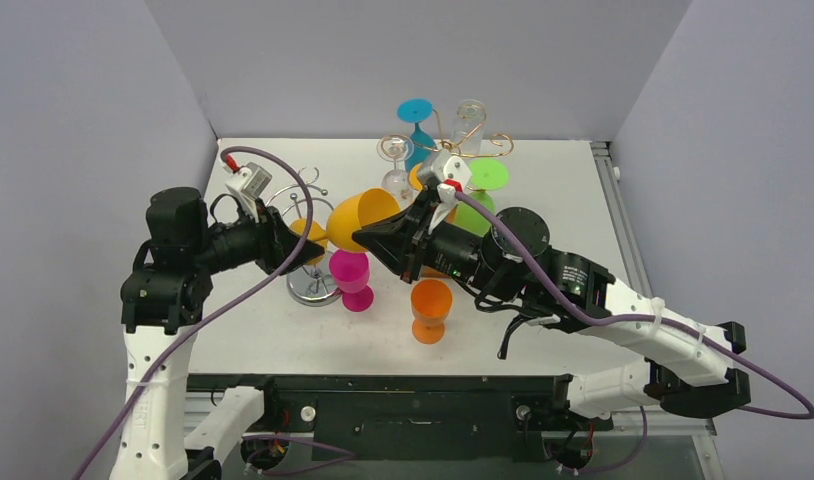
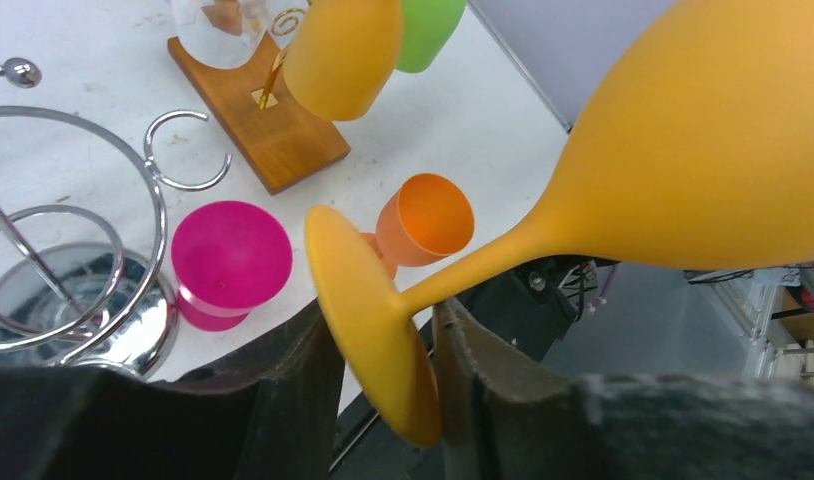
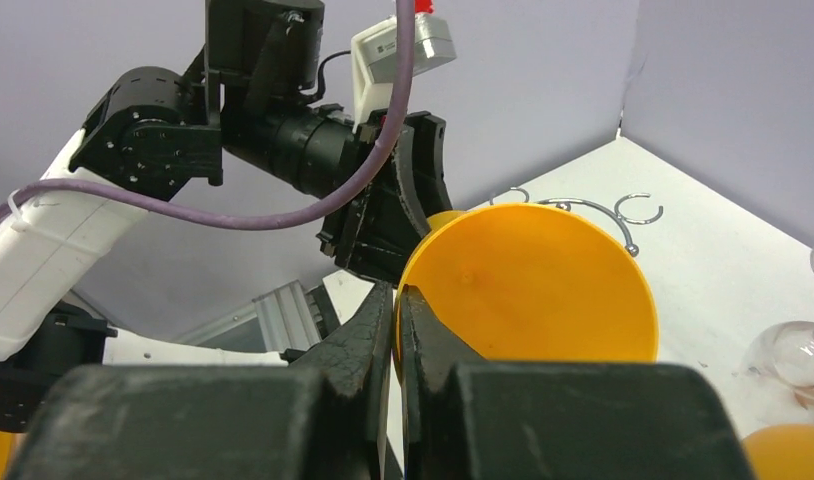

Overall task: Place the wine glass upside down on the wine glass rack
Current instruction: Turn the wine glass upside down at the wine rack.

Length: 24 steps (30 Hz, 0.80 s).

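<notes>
The yellow-orange wine glass (image 1: pixel 368 215) hangs on its side in the air between my two arms. My right gripper (image 1: pixel 368 240) is shut on the rim of its bowl (image 3: pixel 533 280), the thin rim pinched between the fingers (image 3: pixel 396 295). My left gripper (image 1: pixel 308 245) has its fingers on either side of the glass's round foot (image 2: pixel 368 320), closing on it; the bowl (image 2: pixel 703 150) fills that view's upper right. The chrome wire wine glass rack (image 1: pixel 301 290) stands empty just below my left gripper, its rings (image 2: pixel 83 250) at the left wrist view's left and its hooks (image 3: pixel 583 205) behind the bowl.
A magenta glass (image 1: pixel 350 278) and an orange glass (image 1: pixel 430 308) stand upright on the table near the chrome rack. At the back stands a second rack with a wooden base (image 2: pixel 273 135), holding blue (image 1: pixel 416 115), green (image 1: pixel 486 175) and clear (image 1: pixel 395 165) glasses.
</notes>
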Each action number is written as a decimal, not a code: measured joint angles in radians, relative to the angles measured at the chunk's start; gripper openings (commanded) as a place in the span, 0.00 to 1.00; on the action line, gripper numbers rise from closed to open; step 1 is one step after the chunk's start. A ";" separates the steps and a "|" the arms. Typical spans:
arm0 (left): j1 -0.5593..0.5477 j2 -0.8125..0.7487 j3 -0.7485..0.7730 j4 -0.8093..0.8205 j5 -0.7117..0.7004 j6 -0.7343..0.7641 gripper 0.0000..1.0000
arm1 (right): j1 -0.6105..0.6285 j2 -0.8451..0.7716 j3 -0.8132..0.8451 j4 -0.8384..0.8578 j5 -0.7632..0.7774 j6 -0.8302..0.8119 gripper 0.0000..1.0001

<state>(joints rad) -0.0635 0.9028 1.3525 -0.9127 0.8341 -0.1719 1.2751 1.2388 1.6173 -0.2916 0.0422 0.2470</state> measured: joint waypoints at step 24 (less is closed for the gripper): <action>0.005 -0.291 -0.037 0.190 -0.103 0.809 0.00 | -0.005 -0.124 0.039 -0.400 -0.011 0.004 0.80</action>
<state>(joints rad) -0.0589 0.6113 1.3159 -0.7223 0.7315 0.6376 1.2701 1.1152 1.6562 -0.6914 0.0307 0.2512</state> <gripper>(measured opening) 0.028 0.797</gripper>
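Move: The yellow wine glass lies tilted between the hands. Its middle is roughly 5 cm right, 3 cm back and 5 cm above the left hand, whose half-open fingers straddle the stem by the foot. From the right hand, which pinches the rim, it is 4 cm left, 4 cm ahead and 6 cm below. From the left hand, the silver rack stands about 20 cm ahead, 6 cm left, and the magenta glass 15 cm ahead, 3 cm right, their middles some 18 and 28 cm below. Left pinches the yellow glass's stem, rises about 7 cm, fingers tipping up some 60 degrees; right releases, withdrawing rightward. ##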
